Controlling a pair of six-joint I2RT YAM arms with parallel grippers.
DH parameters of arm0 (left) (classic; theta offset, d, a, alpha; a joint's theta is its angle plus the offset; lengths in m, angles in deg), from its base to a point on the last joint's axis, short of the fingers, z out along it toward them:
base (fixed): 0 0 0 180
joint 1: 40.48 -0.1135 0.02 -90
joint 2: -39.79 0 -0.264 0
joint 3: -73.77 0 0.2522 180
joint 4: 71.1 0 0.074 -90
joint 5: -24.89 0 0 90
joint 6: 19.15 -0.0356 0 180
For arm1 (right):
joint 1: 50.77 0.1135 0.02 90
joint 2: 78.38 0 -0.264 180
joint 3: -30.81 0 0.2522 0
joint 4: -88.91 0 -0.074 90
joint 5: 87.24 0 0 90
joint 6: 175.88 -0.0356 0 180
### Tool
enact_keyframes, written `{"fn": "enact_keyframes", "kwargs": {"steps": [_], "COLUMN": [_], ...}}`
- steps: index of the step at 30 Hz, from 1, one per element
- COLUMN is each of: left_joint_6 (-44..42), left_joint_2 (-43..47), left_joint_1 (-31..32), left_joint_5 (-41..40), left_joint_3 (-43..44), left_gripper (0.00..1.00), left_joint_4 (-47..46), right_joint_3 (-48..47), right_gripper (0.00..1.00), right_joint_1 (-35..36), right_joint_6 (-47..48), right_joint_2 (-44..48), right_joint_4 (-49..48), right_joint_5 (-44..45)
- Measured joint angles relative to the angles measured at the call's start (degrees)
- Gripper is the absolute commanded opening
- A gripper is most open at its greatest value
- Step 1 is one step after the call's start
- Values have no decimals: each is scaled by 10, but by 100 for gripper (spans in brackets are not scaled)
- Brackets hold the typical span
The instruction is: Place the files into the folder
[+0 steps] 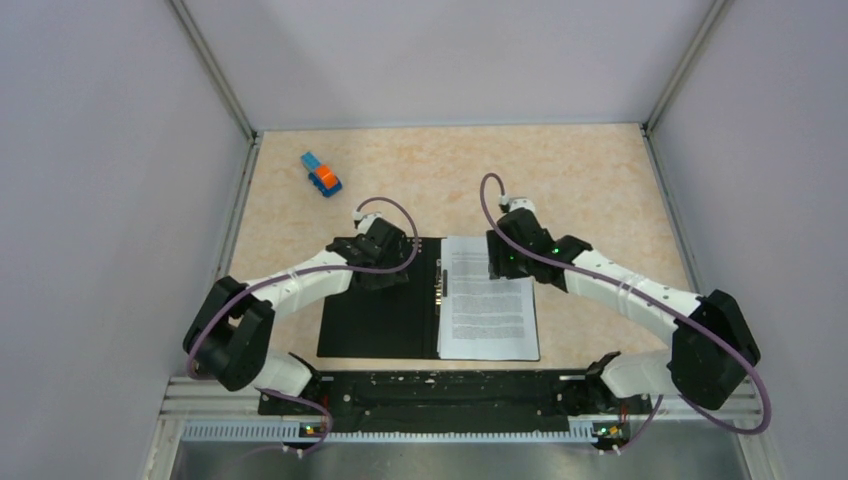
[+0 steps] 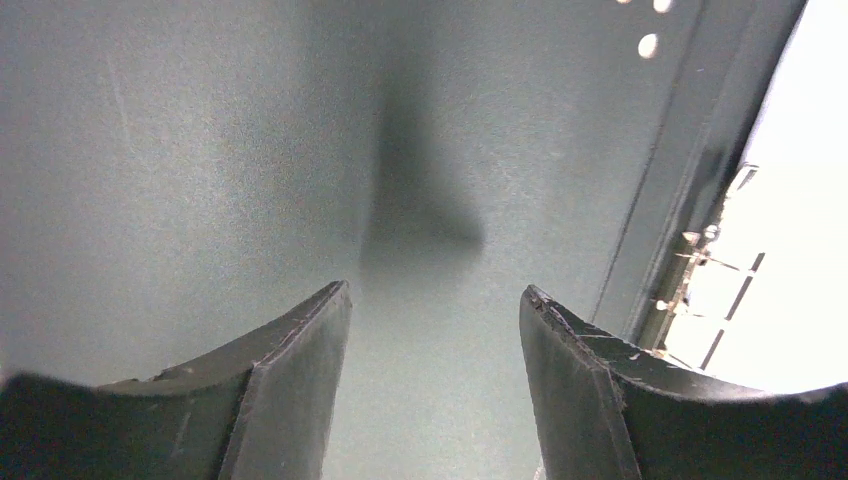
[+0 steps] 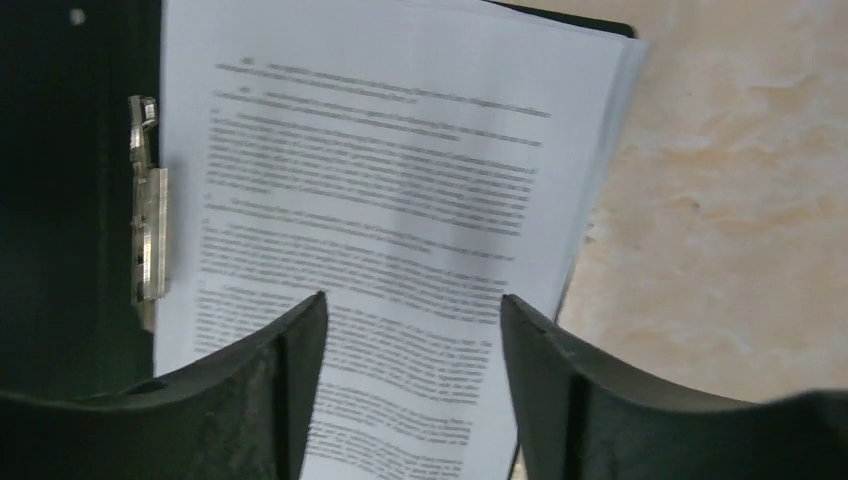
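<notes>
The folder [image 1: 375,322] lies open on the table, black inside up, with its metal spine clip [image 1: 441,285] down the middle. The files [image 1: 487,305], white sheets with black text, lie stacked on its right half. My left gripper [image 1: 392,258] hovers over the upper part of the bare left flap [image 2: 200,150], open [image 2: 435,290], with nothing between its fingers. My right gripper [image 1: 503,255] is above the upper part of the files [image 3: 390,170], open [image 3: 412,300] and holding nothing. The clip [image 3: 150,235] sits just left of the sheets' edge.
A small blue-and-orange toy block [image 1: 321,173] rests at the back left of the beige table [image 1: 600,180]. Grey walls close in the table on three sides. The arms' base rail [image 1: 430,395] runs along the near edge.
</notes>
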Motion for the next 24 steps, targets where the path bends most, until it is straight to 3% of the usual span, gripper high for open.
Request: {"fn": "enact_keyframes", "kwargs": {"steps": [2,11,15,24], "left_joint_6": [-3,-15,-19,-28], "left_joint_2": [14,65,83,106], "left_joint_1": [0,-16,-26,-37], "left_joint_5": [0,-2,-5,-8], "left_joint_3": [3,7,3,-8], "left_gripper": [68,68,68,68], "left_joint_4": [4,21,26,33], "right_joint_3": [-14,-79,-79,-79], "right_gripper": [45,41,36,34], "right_joint_1": [37,159,170,170], "right_joint_6": [-23,-99,-116,-134], "right_joint_2": [-11,-155,-178,-191], "right_joint_4": [-8,-67,-90,-135], "right_joint_5": [0,21,32,40]}}
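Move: The folder's metal clip, its lever up along the papers' left edge, lies about 15 cm left of the right hand, 1 cm ahead and some 5 cm below. The papers' middle is roughly 4 cm back and 4 cm left of that hand, 6 cm down. From the left hand the clip is about 10 cm to the right, level fore and aft and 2 cm below; the black cover's middle is 4 cm back and 3 cm left, at that same height. Towards the clip goes the right hand, sweeping fast to its left across the papers, some 14 cm, slowing at the end and sinking about 3 cm while its fingers close to half their gap; contact with the lever can't be made out. The left hand meanwhile rises about 4 cm off the black cover and shifts a little left, fingers still open. ##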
